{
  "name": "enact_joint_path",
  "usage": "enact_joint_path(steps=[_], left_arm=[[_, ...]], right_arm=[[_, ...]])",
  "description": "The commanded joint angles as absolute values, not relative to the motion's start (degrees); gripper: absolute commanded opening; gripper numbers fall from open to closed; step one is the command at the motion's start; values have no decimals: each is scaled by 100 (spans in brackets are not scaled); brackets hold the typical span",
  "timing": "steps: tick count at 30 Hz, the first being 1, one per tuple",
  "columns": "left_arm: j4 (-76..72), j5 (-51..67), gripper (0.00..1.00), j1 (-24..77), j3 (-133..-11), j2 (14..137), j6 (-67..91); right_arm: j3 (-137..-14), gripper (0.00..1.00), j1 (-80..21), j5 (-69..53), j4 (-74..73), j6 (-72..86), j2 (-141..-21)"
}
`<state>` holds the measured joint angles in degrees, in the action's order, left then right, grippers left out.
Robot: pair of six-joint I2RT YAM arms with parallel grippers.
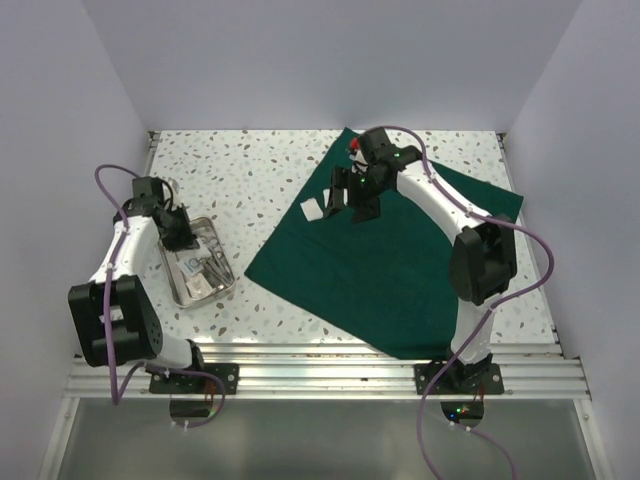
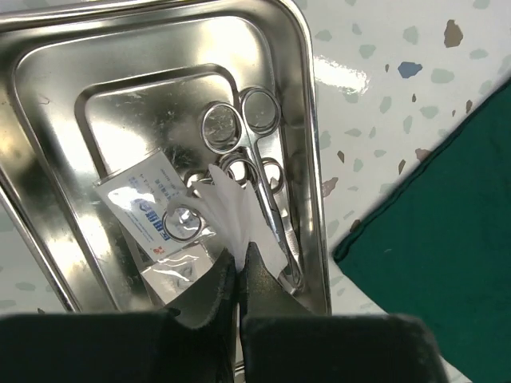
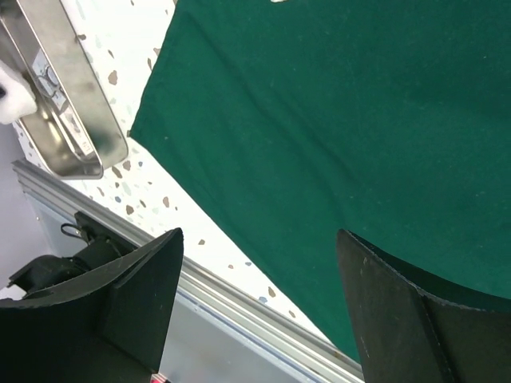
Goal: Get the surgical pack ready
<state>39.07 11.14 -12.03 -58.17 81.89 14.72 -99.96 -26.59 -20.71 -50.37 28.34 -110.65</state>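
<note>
The dark green cloth point(image 1: 385, 255) lies spread flat over the middle and right of the table. Two white gauze squares rest by the cloth's upper-left edge. My right gripper point(image 1: 348, 210) hovers just right of those squares, open and empty point(image 3: 259, 239), with green cloth point(image 3: 335, 120) below it. The steel tray point(image 1: 195, 292) sits at the left. Inside the tray point(image 2: 307, 120) are silver scissors point(image 2: 271, 191), ring-handled forceps point(image 2: 221, 126) and a clear packet point(image 2: 144, 199). My left gripper point(image 2: 239, 257) is above the tray, shut on a piece of white gauze point(image 2: 227, 199).
White walls enclose the speckled table on three sides. A metal rail point(image 1: 330, 365) runs along the near edge by both arm bases. The cloth's corner point(image 2: 431, 239) ends a short way right of the tray.
</note>
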Motion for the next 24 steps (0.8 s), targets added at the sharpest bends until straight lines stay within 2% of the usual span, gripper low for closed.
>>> enact_joint_path(steps=[1,24], left_arm=[[3807,1133,0,-1230,-5783,8419,1187],[2488,2153,0,-1266,-6100,9554,703]], right_arm=[[-10064,81,-2593,-2355,-5124,2646,-10951],[-9791,81,-2514,-2417,-5089,2514,-11021]])
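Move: The scissors' ring handles, in the tray, lie about 6 cm ahead of the left hand, level with it sideways and roughly 9 cm below; this hand already holds the gauze. The printed packet is some 3 cm ahead and 5 cm to the left, the clear packet about 1 cm back and 4 cm to the left, both about 9 cm below. From the right hand the ring handles lie some 40 cm left, 3 cm back and 14 cm below. The gauze, pinched in the left hand's shut fingers, is lowered about 5 cm into the tray's far right part: first nearly straight down, then forward some 3 cm and down again, towards the scissors' rings and slightly right towards the tray's right wall. The hand turns a little clockwise, under 10 degrees, and keeps its hold. ##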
